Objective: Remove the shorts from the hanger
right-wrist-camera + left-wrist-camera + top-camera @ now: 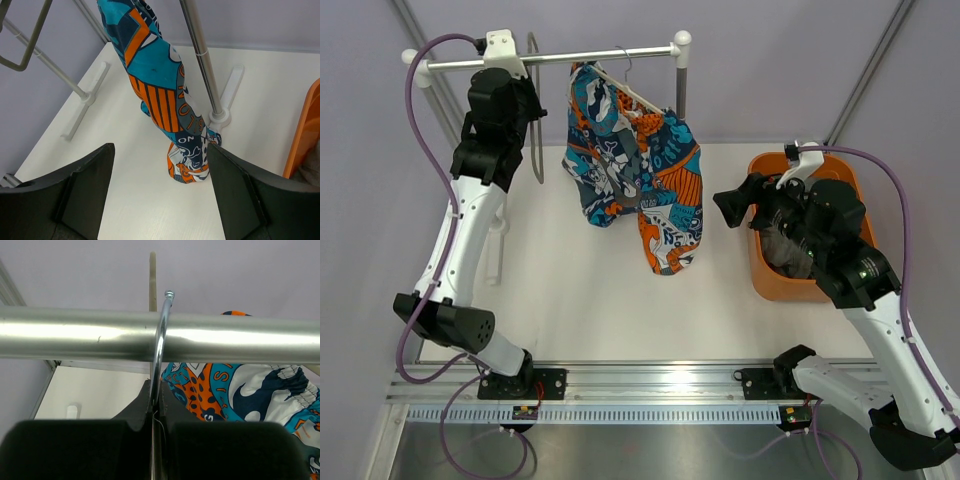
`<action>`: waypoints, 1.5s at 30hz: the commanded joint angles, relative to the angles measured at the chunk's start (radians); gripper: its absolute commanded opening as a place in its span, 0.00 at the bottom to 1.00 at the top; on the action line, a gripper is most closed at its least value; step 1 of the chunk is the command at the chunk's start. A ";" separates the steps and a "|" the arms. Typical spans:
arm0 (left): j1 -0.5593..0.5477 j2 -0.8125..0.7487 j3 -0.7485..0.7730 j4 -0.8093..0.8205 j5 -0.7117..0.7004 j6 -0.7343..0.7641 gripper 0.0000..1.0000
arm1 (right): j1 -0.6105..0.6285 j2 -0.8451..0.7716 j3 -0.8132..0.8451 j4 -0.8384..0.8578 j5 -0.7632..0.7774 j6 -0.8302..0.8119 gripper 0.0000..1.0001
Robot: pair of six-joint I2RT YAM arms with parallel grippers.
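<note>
The shorts (635,170), in a teal, orange, white and black print, hang from the cream-white hanger (638,99), which tilts on the rack's rail (580,55). One leg end touches the table in the right wrist view (187,165). My left gripper (528,105) is up at the rail, left of the shorts. In the left wrist view it (156,390) is shut on a thin metal wire hook (161,325) that loops over the rail; this belongs to a separate grey hanger (534,120). My right gripper (730,205) is open and empty, facing the shorts (155,65) from the right.
An orange bin (770,285) with dark cloth in it stands at the right, under my right arm; its wall shows in the right wrist view (305,135). The rack's right post (200,55) stands just behind the shorts. The grey hanger's frame (20,55) hangs at the left.
</note>
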State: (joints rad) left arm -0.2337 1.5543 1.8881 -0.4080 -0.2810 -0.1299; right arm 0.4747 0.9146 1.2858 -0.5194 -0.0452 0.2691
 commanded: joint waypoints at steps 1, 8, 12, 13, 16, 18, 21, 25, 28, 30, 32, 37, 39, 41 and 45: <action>0.008 -0.016 -0.038 -0.020 0.017 -0.016 0.00 | -0.004 -0.005 -0.005 0.019 -0.005 0.002 0.83; 0.008 -0.060 -0.089 0.001 0.022 -0.011 0.05 | -0.004 -0.002 -0.014 0.021 -0.008 0.004 0.83; 0.008 -0.099 -0.118 0.024 0.023 -0.002 0.05 | -0.004 0.000 -0.019 0.025 -0.015 0.005 0.83; 0.008 -0.105 -0.119 0.028 0.020 -0.001 0.05 | -0.002 0.003 -0.017 0.025 -0.013 0.004 0.83; 0.008 -0.135 -0.132 0.041 0.016 0.004 0.08 | -0.002 0.003 -0.017 0.029 -0.016 0.005 0.83; 0.007 -0.160 -0.141 0.046 0.016 0.004 0.13 | -0.004 0.004 -0.019 0.030 -0.015 0.007 0.83; 0.007 -0.187 -0.144 0.049 0.017 0.009 0.20 | -0.004 0.012 -0.017 0.035 -0.009 0.007 0.83; 0.007 -0.221 -0.150 0.054 0.017 0.016 0.34 | -0.004 0.029 -0.017 0.059 0.004 0.012 0.84; 0.007 -0.249 -0.161 0.060 0.020 0.026 0.43 | -0.004 0.044 -0.016 0.091 0.016 0.024 0.84; 0.007 -0.260 -0.164 0.058 0.022 0.033 0.48 | -0.004 0.061 -0.007 0.108 0.033 0.030 0.84; 0.007 -0.276 -0.167 0.055 0.023 0.038 0.51 | -0.004 0.076 0.003 0.122 0.041 0.038 0.83; 0.007 -0.318 -0.164 0.040 0.016 0.046 0.53 | -0.002 0.161 0.078 0.140 0.183 0.036 0.76; 0.007 -0.353 -0.164 0.034 0.022 0.042 0.54 | -0.004 0.197 0.109 0.159 0.272 0.032 0.70; 0.007 -0.394 -0.162 0.028 0.037 0.030 0.54 | -0.005 0.240 0.145 0.171 0.318 0.028 0.61; 0.001 -0.477 -0.184 0.029 0.106 -0.008 0.57 | -0.015 0.314 0.201 0.211 0.390 0.025 0.55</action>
State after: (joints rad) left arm -0.2321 1.1599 1.7096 -0.4175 -0.2394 -0.1108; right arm 0.4728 1.1904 1.4170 -0.3935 0.2249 0.2996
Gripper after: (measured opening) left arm 0.558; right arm 0.558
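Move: The left hand, shut on the empty hanger's hook, has the rack's rod about 2 cm ahead and 3 cm above. From it the rack's left corner is some 18 cm left, 1 cm ahead, and the shorts' middle 16 cm right, 2 cm back and 15 cm lower. From the open right hand the shorts' middle is about 16 cm ahead, 14 cm left, 10 cm below; the right post 22 cm ahead, 8 cm left; the orange bin 12 cm ahead, 18 cm right. The left fingers let go of the empty hanger's hook over the rod, opening about halfway as the hand draws back some 12 cm and then also rises about 7 cm, tipping up slightly. The right hand, after sinking about a centimetre, heads forward roughly 9 cm towards the hanging shorts, turning some 15 degrees clockwise and partly closing its fingers, still clear of the cloth. ##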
